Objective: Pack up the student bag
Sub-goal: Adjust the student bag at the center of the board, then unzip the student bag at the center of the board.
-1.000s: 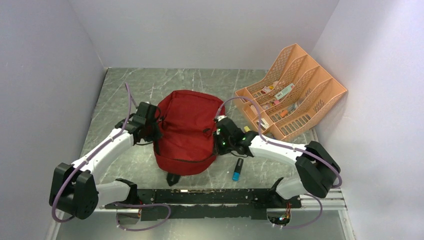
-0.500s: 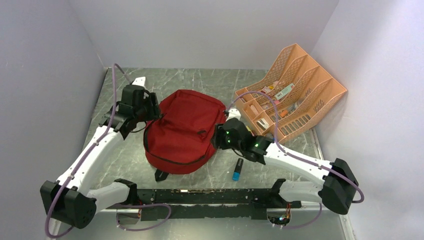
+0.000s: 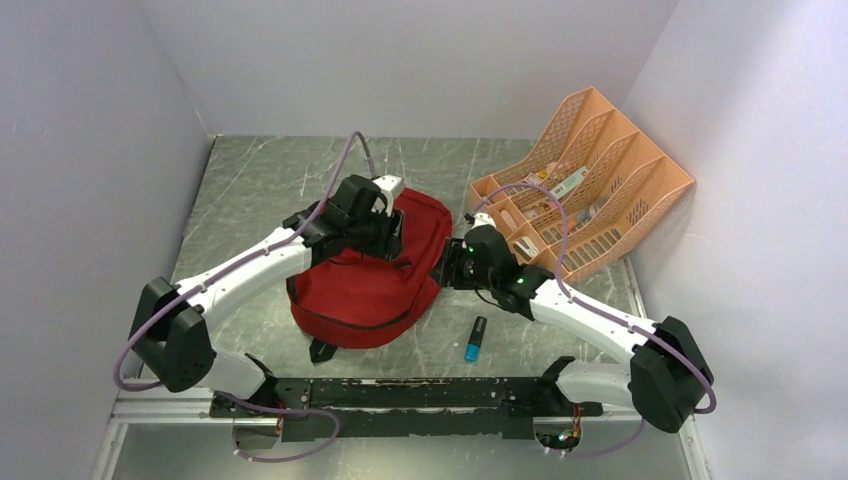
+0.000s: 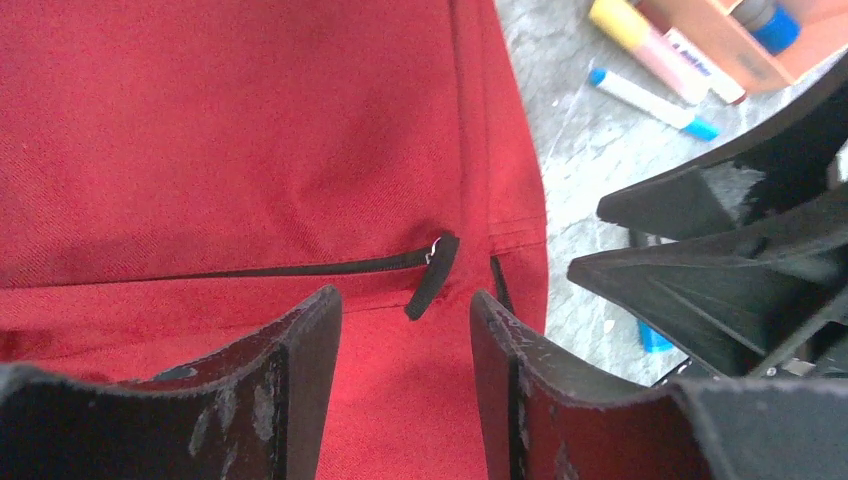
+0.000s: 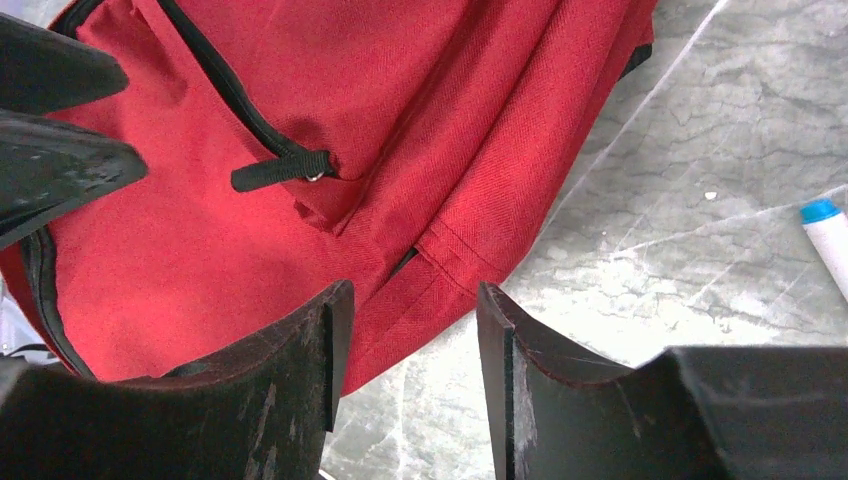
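Observation:
The student bag [image 3: 350, 295], dark red with black zippers, lies flat on the marble table between both arms. My left gripper [image 3: 402, 240] hovers over its far right part, open; in the left wrist view the left gripper [image 4: 405, 325] has only red fabric below it, just short of a black zipper pull [image 4: 432, 275]. My right gripper [image 3: 448, 268] is at the bag's right edge, open. In the right wrist view the right gripper [image 5: 410, 320] straddles the bag's hem [image 5: 440, 270] and bare table, holding nothing. The zipper [image 5: 240, 100] looks shut.
A peach mesh organiser [image 3: 585, 190] with pens and small items stands at the back right. A blue-capped marker [image 3: 476, 340] lies on the table right of the bag. More markers [image 4: 650, 95] lie beside the organiser. Walls close in left, back and right.
Both grippers went from nearly shut to open. The left arm swung from the bag's left side over to its far right part. The right gripper moved further back. The bag slumped to the left.

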{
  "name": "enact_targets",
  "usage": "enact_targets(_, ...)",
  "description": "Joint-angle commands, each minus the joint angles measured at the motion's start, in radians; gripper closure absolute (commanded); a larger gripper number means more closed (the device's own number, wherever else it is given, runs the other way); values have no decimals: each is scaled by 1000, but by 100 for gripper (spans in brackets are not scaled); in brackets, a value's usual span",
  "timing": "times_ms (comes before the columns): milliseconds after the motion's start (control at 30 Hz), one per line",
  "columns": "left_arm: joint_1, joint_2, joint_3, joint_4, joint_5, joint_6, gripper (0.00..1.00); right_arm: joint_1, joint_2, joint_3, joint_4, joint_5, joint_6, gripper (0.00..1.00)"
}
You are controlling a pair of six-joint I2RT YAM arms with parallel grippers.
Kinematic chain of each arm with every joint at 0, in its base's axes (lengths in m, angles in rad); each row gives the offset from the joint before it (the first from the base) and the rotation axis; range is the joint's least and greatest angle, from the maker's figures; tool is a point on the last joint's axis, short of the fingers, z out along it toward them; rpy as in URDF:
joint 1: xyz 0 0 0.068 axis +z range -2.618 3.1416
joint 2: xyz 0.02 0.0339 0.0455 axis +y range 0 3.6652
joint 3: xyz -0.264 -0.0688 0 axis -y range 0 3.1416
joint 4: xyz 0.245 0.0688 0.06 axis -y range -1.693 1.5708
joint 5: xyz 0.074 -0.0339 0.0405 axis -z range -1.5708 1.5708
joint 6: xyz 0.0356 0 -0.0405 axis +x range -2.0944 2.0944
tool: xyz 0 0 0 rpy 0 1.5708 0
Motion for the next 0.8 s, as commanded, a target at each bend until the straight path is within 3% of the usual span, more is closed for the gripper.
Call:
enact_targets(0,-8,16,51,-35,13,-10,46,-4,-21,-37,37,-23,18,48)
enact_targets(300,-11,47,-28,19,122,-71,45,-4,-13,-45,45,-32,18,48)
enact_targets(767,-13,116,-20,-22,129,-66,44,-4,-6,-54,54,-33,19,48)
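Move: The bag's zipper pull lies about 7 cm below the left hand, level with it fore and aft and some 2 cm to its right. The bag's middle is about 5 cm left of the left hand and 2 cm back. On the table the highlighter sits roughly 15 cm right and 14 cm back, and the white marker about 21 cm right and 4 cm back. From the right hand the pull lies some 8 cm left, about 1 cm ahead and 4 cm lower. Down onto the bag's front by the zipper pull goes the left hand, sinking about 4.5 cm and drawing back some 2 cm with a slight drift right; the descent pauses briefly and then resumes. Its wrist tips about 10 degrees so the fingers point more steeply down, and they stay half open, coming close over the pull; contact can't be seen. ##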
